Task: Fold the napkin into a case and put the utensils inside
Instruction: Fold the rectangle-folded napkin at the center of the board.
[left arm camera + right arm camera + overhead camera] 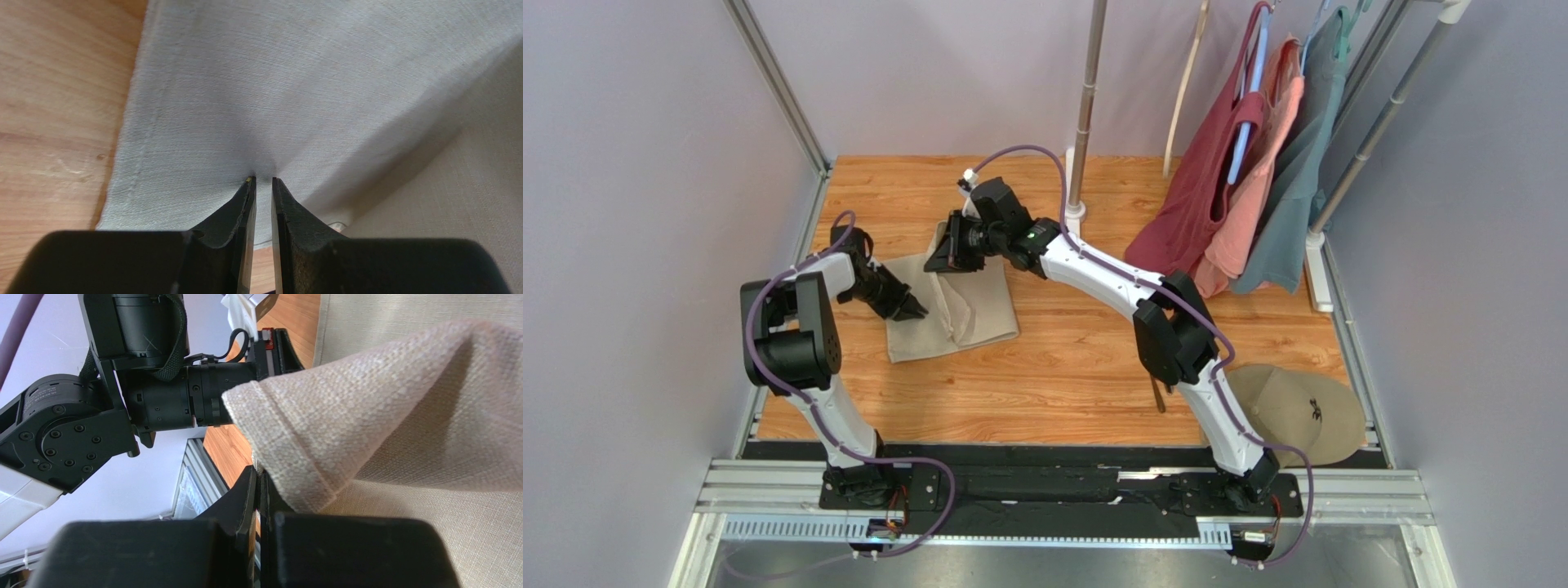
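The beige napkin (955,312) lies on the wooden table (1075,380), its far part lifted. My right gripper (946,249) is shut on its raised hemmed corner (288,465), and the cloth drapes away to the right. At the napkin's left side my left gripper (911,306) has its jaws nearly together, the tips (261,179) at the flat cloth (294,92), pinching nothing. One slim dark utensil (1158,395) pokes out from under my right forearm; the rest is hidden. No case shape shows.
A tan baseball cap lies at the near right. Maroon, salmon and grey-teal garments (1247,172) hang on a rack at the far right. A metal pole (1086,110) stands behind the napkin. My left arm (123,398) fills the right wrist view's left.
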`<state>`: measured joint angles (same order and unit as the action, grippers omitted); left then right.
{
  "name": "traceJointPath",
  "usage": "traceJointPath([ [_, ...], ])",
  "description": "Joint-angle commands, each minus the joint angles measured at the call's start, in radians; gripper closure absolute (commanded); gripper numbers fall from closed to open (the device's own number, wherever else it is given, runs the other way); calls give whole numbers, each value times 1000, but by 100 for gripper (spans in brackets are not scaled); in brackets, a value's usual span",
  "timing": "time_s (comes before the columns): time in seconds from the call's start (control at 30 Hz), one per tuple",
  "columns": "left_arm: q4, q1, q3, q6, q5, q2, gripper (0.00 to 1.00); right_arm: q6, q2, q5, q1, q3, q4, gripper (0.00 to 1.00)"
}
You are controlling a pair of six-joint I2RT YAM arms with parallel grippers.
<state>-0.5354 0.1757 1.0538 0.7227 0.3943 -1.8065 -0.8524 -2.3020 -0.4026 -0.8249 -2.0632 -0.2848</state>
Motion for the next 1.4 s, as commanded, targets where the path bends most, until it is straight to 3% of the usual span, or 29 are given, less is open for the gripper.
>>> traceJointPath([
  [0.0,23,-24,17,6,17,-2,77,-60,-28,-42,-6,-63,94,100],
  [0.2,-37,-13,18,-35,-61,111,77,-96,-80,-48,-14,-93,116,100],
  [0.33,-74,59,-1,-74,-110,185,77,-111,-100,-54,-14,-97,130,100],
  [0.6,-83,110,21,-108,-61,23,80,-149,-163,-51,-33,-150,157,100],
  [1.37,-69,105,8,-108,-80,42,80,-234,-300,-59,-66,-282,174,100],
])
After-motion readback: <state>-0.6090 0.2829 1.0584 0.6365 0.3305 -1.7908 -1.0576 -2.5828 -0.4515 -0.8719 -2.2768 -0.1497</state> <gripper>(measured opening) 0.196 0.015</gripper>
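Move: The right hand holds the napkin's free right end up in the air. The napkin's left edge, where this end is headed, lies about 10 cm to its left, 1 cm ahead and some 15 cm below. The left gripper's tips rest on the cloth about 4 cm left of the right hand and level with it, also some 15 cm down. The napkin's right side lies about 13 cm right, 2 cm ahead. From the left hand, that left edge is about 6 cm left, level, just below. Keeping its pinch on the napkin's free end, the right hand draws it left and down, about 6 cm across and 5 cm lower, towards the left edge, its wrist turning about 10 degrees. The left tips lift off the cloth, hop left and slightly back over an arc roughly 4 cm high, and come down again just inside that edge, then stay there while the right hand goes on. ##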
